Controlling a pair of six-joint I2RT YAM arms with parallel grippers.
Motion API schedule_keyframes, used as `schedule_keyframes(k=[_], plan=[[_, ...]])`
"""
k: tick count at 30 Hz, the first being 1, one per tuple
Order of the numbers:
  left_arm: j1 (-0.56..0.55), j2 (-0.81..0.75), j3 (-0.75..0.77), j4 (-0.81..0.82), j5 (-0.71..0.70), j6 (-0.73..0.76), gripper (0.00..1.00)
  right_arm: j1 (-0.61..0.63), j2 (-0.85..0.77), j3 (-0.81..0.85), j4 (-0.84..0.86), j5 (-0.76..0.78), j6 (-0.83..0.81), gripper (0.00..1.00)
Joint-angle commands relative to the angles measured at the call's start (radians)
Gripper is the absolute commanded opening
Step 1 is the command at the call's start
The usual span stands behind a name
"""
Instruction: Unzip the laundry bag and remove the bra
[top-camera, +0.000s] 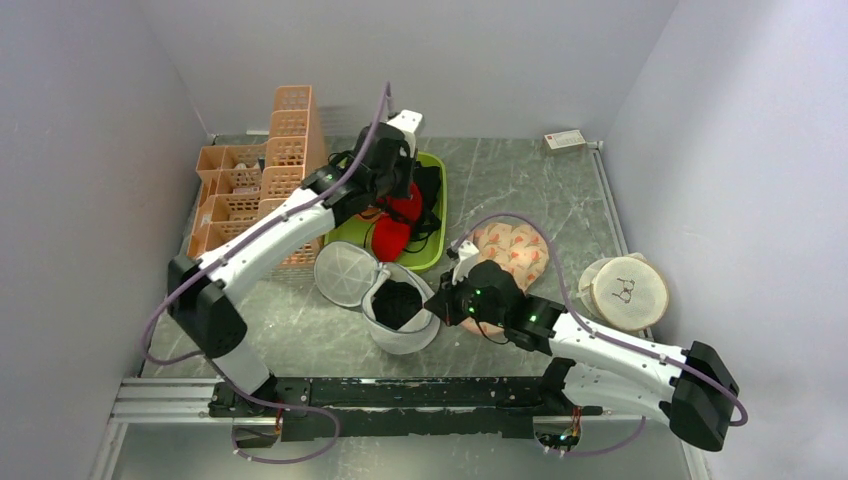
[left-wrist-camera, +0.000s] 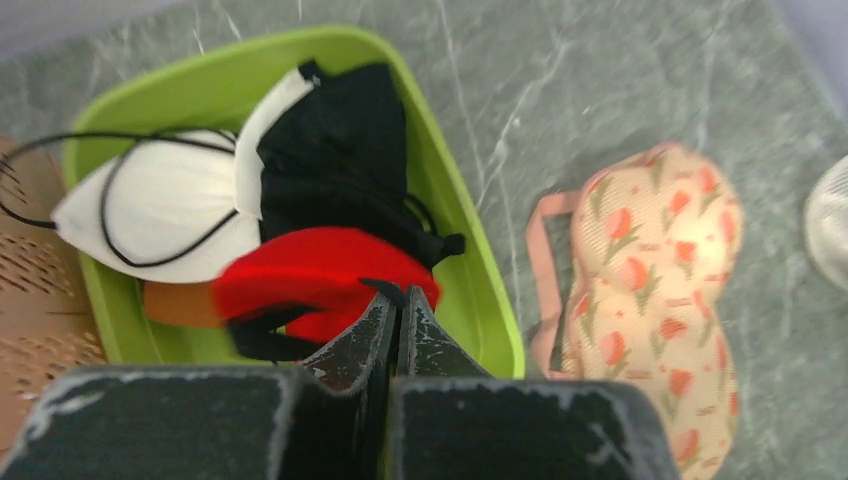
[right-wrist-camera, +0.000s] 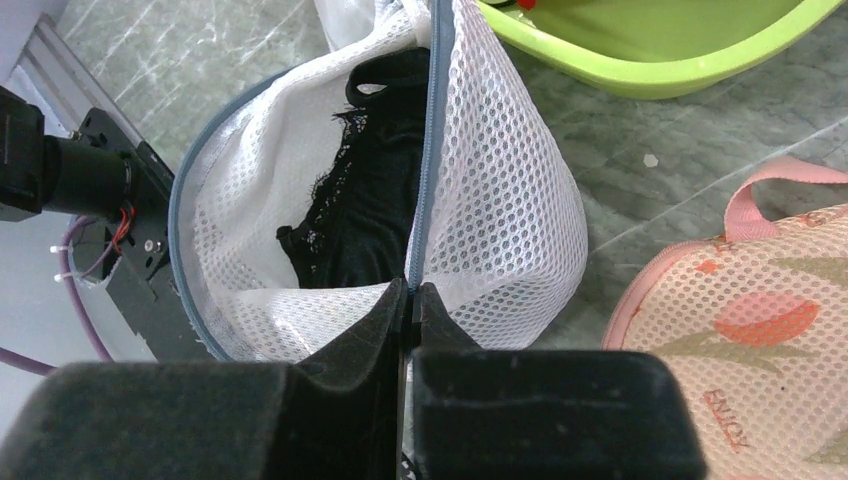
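Note:
The laundry bag (top-camera: 402, 318) lies unzipped on the table, its two white mesh halves spread apart, with a black garment (right-wrist-camera: 365, 215) inside the near half. My right gripper (right-wrist-camera: 410, 292) is shut on the bag's (right-wrist-camera: 510, 220) grey zip rim; it also shows in the top view (top-camera: 440, 300). The red bra (left-wrist-camera: 315, 272) hangs over the green tray (left-wrist-camera: 480, 290), held by a dark strap in my shut left gripper (left-wrist-camera: 398, 298). In the top view the bra (top-camera: 393, 232) hangs below my left gripper (top-camera: 398, 195), over the tray (top-camera: 432, 255).
The tray also holds a white-cupped bra (left-wrist-camera: 150, 215) and a black garment (left-wrist-camera: 335, 160). A peach floral padded item (top-camera: 512, 255) lies right of the bag. A cream round mesh pouch (top-camera: 625, 292) sits far right. Orange baskets (top-camera: 255, 185) stand at the left.

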Motion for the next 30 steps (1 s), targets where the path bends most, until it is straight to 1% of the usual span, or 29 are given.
schedule_keyframes(k=[1, 3, 5, 7, 10, 13, 15, 16, 17, 19, 21, 23, 25, 28, 30], plan=[[0.045, 0.111, -0.038, 0.070, 0.038, -0.008, 0.07, 0.004, 0.023, -0.014, 0.047, -0.016, -0.001, 0.00], [0.063, 0.171, -0.018, 0.041, 0.059, -0.001, 0.07, 0.004, 0.024, -0.021, 0.054, -0.012, 0.019, 0.00], [0.069, 0.209, 0.028, -0.013, 0.066, -0.006, 0.10, 0.004, 0.020, -0.028, 0.061, -0.006, 0.039, 0.00], [0.069, 0.200, 0.016, -0.016, 0.073, -0.017, 0.13, 0.005, 0.017, -0.038, 0.069, -0.012, 0.049, 0.00], [0.069, 0.139, -0.052, 0.031, 0.089, -0.033, 0.23, 0.004, 0.013, -0.052, 0.078, -0.010, 0.052, 0.00], [0.070, 0.082, -0.106, 0.026, 0.103, -0.050, 0.44, 0.004, 0.018, -0.048, 0.072, -0.010, 0.048, 0.00], [0.069, 0.026, -0.141, 0.020, 0.109, -0.060, 0.63, 0.004, 0.024, -0.050, 0.075, -0.014, 0.044, 0.00], [0.069, -0.006, -0.160, 0.020, 0.115, -0.062, 0.70, 0.004, 0.024, -0.050, 0.079, -0.019, 0.044, 0.00], [0.070, -0.036, -0.179, 0.021, 0.121, -0.066, 0.74, 0.005, 0.028, -0.053, 0.085, -0.023, 0.044, 0.00], [0.069, -0.101, -0.221, 0.017, 0.133, -0.076, 0.79, 0.004, 0.034, -0.056, 0.097, -0.035, 0.044, 0.00], [0.069, -0.163, -0.257, 0.009, 0.159, -0.087, 0.81, 0.006, 0.041, -0.059, 0.105, -0.042, 0.045, 0.00], [0.069, -0.224, -0.310, 0.017, 0.219, -0.130, 0.88, 0.005, 0.043, -0.065, 0.115, -0.043, 0.048, 0.00], [0.066, -0.289, -0.382, 0.039, 0.288, -0.158, 0.91, 0.005, 0.044, -0.069, 0.124, -0.047, 0.050, 0.00], [0.056, -0.388, -0.513, 0.086, 0.365, -0.213, 0.90, 0.006, 0.041, -0.072, 0.123, -0.050, 0.051, 0.00], [0.032, -0.447, -0.592, 0.099, 0.397, -0.240, 0.85, 0.007, 0.035, -0.075, 0.118, -0.051, 0.053, 0.00]])
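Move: The red bra already hangs from the left fingers over the green basin; the basin's middle lies about 25 cm below that hand, some 4 cm ahead and 5 cm to its left. The open laundry bag stands roughly 20 cm back, 2 cm left and 22 cm below; the floral bag about 10 cm back and 19 cm right, 27 cm below. From the right hand, pinching the laundry bag's rim, the basin's middle is about 24 cm ahead, 10 cm left, 9 cm lower. The red bra is lowered into the green basin, the left hand sinking about 13 cm with a little forward reach and tipping its fingers down, then opening them wide to let go. Emptied, the hand rises and draws back some 12 cm, drifting left, towards the laundry bag. The right fingers keep their pinch on the bag's rim and sink about 2 cm. ##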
